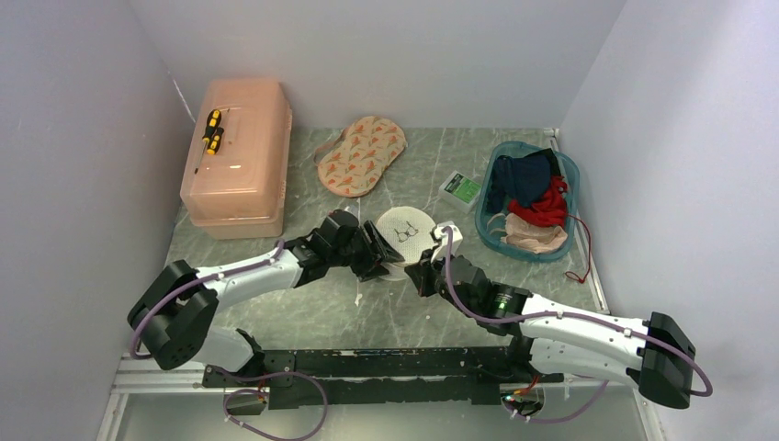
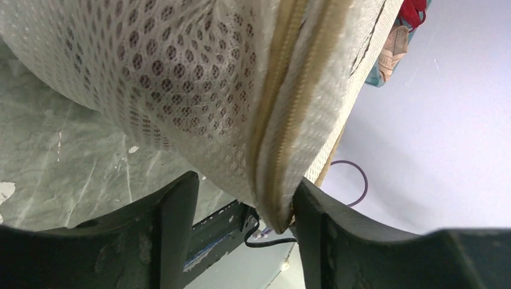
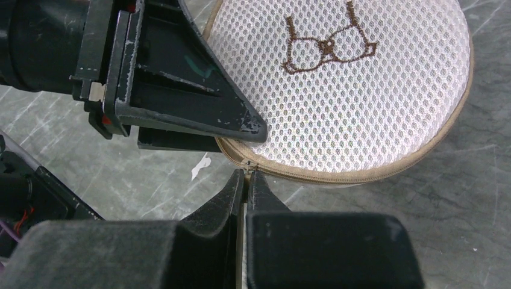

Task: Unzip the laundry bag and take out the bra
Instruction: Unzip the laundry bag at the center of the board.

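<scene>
The white mesh laundry bag (image 1: 407,234) lies mid-table, its round lid with the bra icon (image 3: 328,45) facing up and its cream zipper rim (image 3: 361,174) closed. My right gripper (image 3: 247,177) is shut at the bag's near edge, its tips pinching the zipper pull (image 3: 247,167). From the left, my left gripper (image 2: 244,205) stands open around the bag's zipped rim (image 2: 283,120). The rim touches one of its fingers (image 2: 319,235) and is clear of the other. The bra is hidden.
A peach plastic box (image 1: 237,152) with a yellow-black screwdriver (image 1: 212,131) on top stands at the back left. A beige sleep mask (image 1: 361,154) lies behind the bag. A teal basket (image 1: 488,197) of clothes sits at the right, a small green packet (image 1: 459,188) beside it.
</scene>
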Controlling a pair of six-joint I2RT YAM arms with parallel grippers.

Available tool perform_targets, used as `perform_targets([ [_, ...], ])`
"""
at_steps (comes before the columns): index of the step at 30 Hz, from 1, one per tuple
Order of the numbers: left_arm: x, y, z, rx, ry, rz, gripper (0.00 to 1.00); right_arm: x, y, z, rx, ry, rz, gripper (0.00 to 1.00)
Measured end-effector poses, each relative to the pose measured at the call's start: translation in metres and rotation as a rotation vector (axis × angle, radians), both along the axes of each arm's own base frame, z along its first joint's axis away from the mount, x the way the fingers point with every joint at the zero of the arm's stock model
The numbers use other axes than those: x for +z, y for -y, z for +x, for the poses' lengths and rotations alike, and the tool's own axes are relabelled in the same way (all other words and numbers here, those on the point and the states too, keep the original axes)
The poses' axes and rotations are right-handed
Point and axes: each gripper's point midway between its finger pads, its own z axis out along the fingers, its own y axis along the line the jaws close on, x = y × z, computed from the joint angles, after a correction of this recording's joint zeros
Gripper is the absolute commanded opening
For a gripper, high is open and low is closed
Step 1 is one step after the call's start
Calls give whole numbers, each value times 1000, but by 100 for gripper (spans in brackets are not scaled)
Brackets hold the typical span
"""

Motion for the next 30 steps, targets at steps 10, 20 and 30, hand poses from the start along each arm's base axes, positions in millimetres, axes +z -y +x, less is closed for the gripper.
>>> perform_targets([
  [10,13,8,10,16,34,-39,32,0,-1,0,7,1,0,0],
  [20,14,8,13,19,51,-36,3,-4,5,-2,-2,-9,-23,0],
  [30,27,-1,17,22,84,-50,3,-19,31,-3,-87,-47,-65,0],
])
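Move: The laundry bag's zipped rim already lies between the left hand's open fingers, about 1 cm ahead and roughly level. The zipper pull, already in the right fingers, is some 4 cm to the left hand's right; the lid's middle is about 8 cm ahead and 3 cm right. The rim's right-hand stretch curves off about 5 cm ahead and 5 cm right of the right hand, with the green box roughly 17 cm ahead, 12 cm right and 13 cm below that hand. The bag's rim, just left of the zipper pull, gets pinched as the left fingers shut on it from wide open, that hand easing up nearly 3 cm and slightly forward. Once it has hold, the right hand, still gripping the pull and until then motionless, draws it along the rim to the right by about 3 cm and 2 cm down, turning slightly clockwise. ##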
